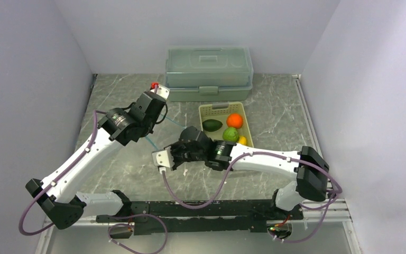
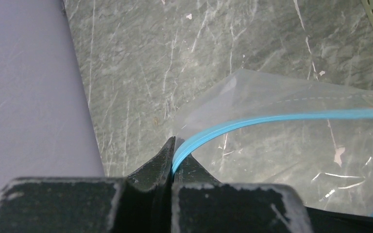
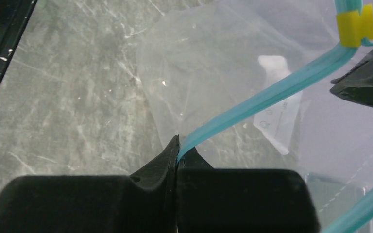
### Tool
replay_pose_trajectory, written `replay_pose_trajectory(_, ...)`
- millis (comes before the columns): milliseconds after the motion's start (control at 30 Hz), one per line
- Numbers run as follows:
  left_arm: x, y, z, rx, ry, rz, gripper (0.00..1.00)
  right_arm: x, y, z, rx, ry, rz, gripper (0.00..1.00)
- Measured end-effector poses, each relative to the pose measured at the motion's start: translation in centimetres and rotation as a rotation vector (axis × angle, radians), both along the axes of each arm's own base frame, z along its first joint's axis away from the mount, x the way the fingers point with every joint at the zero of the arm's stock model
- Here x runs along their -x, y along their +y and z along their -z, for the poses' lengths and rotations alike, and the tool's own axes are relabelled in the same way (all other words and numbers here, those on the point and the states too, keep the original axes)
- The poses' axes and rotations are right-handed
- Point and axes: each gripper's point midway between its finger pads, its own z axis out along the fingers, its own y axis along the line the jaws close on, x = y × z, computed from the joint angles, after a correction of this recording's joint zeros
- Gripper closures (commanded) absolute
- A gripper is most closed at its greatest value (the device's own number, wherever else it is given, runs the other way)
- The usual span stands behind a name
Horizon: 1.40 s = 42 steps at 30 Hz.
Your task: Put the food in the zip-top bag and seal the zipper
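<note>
The zip-top bag (image 2: pixel 291 150) hangs clear and empty over the marble table, held up between my two arms. In the left wrist view my left gripper (image 2: pixel 174 145) is shut on the teal-blue zipper (image 2: pixel 281 118) at one end of the mouth. In the right wrist view my right gripper (image 3: pixel 178 145) is shut on the zipper (image 3: pixel 272 94) further along, below a yellow slider (image 3: pixel 354 26). The food lies in a pale basket (image 1: pixel 206 109) to the right: an orange ball (image 1: pixel 234 120), a dark avocado (image 1: pixel 212 125), a light green fruit (image 1: pixel 231 134) and a yellow piece (image 1: pixel 242 140).
A large translucent green lidded box (image 1: pixel 209 71) stands against the back wall behind the basket. Grey walls close the table on the left, back and right. A black rail (image 1: pixel 201 209) with cables runs along the near edge.
</note>
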Motion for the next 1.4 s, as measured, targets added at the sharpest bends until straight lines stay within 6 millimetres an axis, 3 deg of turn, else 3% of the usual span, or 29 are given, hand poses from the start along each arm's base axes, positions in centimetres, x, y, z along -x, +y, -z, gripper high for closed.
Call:
replay_pose_trajectory(433, -0.3, 0.7, -0.8, -0.024, -0.041, -0.055, 0.94, 3.6, -0.9, 1.0, -0.016, -0.008, -0.047, 1.0)
replay_pose_trajectory(600, 0.0, 0.9, -0.9, -0.026, -0.033, -0.055, 0.94, 4.1, -1.2, 1.4, -0.031, -0.008, -0.025, 1.0)
replay_pose_trajectory(800, 0.1, 0.9, -1.1, -0.025, -0.032, -0.054, 0.95, 4.6, -1.7, 0.5, -0.076, -0.011, -0.005, 1.0)
replay_pose_trajectory(1100, -0.3, 0.7, -1.7, -0.017, -0.057, -0.04, 0.96, 4.0, -2.1, 0.2, -0.079, -0.031, 0.065, 0.7)
replay_pose_trajectory(1400, -0.8, 1.4, -2.2, -0.02, -0.112, -0.066, 0.97, 1.4, -3.9, -1.8, -0.111, -0.064, 0.159, 0.6)
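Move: The right gripper is already shut on the zip-top bag's near lip. From that hand, the left gripper's pinch on the far lip is about 9 cm ahead, 4 cm left and 6 cm higher; the yellow slider is roughly 5 cm ahead, 6 cm left and 3 cm up. The food basket's middle is some 17 cm ahead, 24 cm right and 18 cm below. From the left hand, the pinched near lip is about 9 cm back, 4 cm right and 6 cm lower. Draw the right gripper, still pinching the near lip, back towards the base by about 4.5 cm, easing a little to the right, to pull it away from the far lip. Then open the fingers to let the lip go, and swing the hand forward some 3 cm, also right and slightly up. Keep the left gripper shut on the far lip, letting it rise about 2 cm. ##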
